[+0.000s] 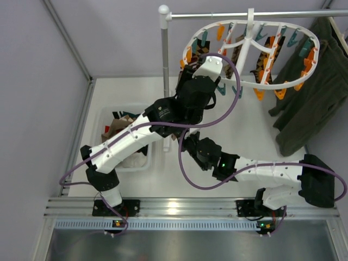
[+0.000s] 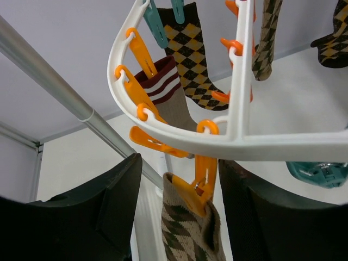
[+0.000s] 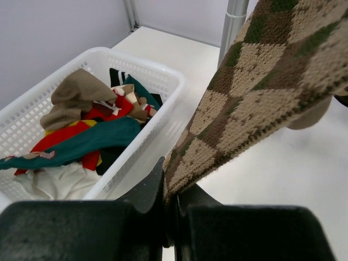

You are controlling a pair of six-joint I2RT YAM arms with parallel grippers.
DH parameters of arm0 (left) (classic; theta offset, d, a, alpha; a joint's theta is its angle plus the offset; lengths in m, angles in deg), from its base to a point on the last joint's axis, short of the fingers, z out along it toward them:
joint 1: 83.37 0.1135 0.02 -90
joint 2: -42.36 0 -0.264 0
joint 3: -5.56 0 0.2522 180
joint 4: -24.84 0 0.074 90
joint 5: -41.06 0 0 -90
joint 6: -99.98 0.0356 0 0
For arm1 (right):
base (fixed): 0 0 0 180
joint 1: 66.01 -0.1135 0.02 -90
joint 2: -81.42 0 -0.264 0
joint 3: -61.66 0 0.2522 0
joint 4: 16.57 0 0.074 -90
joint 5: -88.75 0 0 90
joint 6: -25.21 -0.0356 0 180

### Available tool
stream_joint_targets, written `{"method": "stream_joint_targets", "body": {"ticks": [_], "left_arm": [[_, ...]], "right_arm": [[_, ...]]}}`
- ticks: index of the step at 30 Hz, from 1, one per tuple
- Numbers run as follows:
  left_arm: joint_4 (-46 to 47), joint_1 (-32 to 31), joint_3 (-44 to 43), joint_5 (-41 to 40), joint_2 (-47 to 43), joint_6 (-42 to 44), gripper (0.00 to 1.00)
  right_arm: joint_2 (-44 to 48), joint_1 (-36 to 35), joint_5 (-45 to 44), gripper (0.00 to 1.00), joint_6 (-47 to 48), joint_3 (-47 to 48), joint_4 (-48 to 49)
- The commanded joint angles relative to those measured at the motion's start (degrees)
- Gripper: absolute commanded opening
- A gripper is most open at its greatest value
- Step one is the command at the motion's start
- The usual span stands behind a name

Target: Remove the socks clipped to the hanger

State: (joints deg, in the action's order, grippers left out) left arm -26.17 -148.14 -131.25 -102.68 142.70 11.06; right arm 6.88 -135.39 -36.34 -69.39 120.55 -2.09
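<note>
The white oval hanger (image 1: 304,28) hangs from the rack bar with several brown and tan argyle socks (image 1: 272,51) clipped to it. In the left wrist view its rim (image 2: 283,144) carries an orange clip (image 2: 198,190) pinching the cuff of a tan diamond-pattern sock (image 2: 190,236). My left gripper (image 2: 182,217) is open, one finger (image 2: 92,212) on each side of that clip and cuff, with a gap showing on both sides. Lower down, my right gripper (image 3: 173,206) is shut on a tan checkered sock (image 3: 261,81) that stretches up and to the right. In the top view the left arm hides that sock.
A white basket (image 3: 157,76) holding red, teal and tan socks sits at the left, by the grey rack pole (image 1: 166,76). A dark green garment (image 1: 310,92) hangs at the right. A maroon-striped sock (image 2: 168,92) and a yellow argyle one (image 2: 193,54) hang nearby.
</note>
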Motion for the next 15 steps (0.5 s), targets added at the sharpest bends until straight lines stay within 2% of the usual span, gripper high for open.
{"method": "stream_joint_targets", "body": {"ticks": [1,4,6,12,14,15], "left_arm": [[2.8,1.23,-2.81,-0.93,0.83,1.38,0.62],[2.8,2.02,-2.9,-0.23,1.09,0.94,0.59],[2.8,2.37,-2.99,0.73,1.27,0.59,0.52],[2.98,2.55,-3.26,1.7,1.09,0.59,0.27],[2.98,2.55,-3.17,1.97,1.09,0.59,0.22],[2.98,2.55,-3.17,2.14,1.18,0.5,0.14]], "right_arm": [[-0.43,-1.89,0.73,0.0,0.64,2.69,0.75],[-0.43,-2.24,0.81,0.0,0.65,2.86,0.49],[-0.43,-2.6,0.81,0.0,0.73,2.78,0.49],[-0.34,-2.77,0.46,0.0,0.56,2.07,0.4],[-0.08,-2.77,0.2,0.0,0.38,1.37,0.4],[0.01,-2.77,0.11,0.0,0.21,1.2,0.4]]}}
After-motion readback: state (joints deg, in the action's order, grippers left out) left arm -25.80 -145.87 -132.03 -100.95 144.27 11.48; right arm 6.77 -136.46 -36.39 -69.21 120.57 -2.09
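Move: The orange clip holding the checkered sock is just in front of the left hand, about 2 cm ahead, 1 cm right and 1 cm lower. The striped sock hangs some 8 cm ahead and 3 cm left, at about hand height; an empty teal clip is about 3 cm ahead and 9 cm right. From the right hand, already holding the checkered sock's lower end, the orange clip is roughly 8 cm ahead, 4 cm right and 15 cm up. Left hand eases about 1.5 cm forward and pinches the orange clip while the right keeps the sock's lower end. ##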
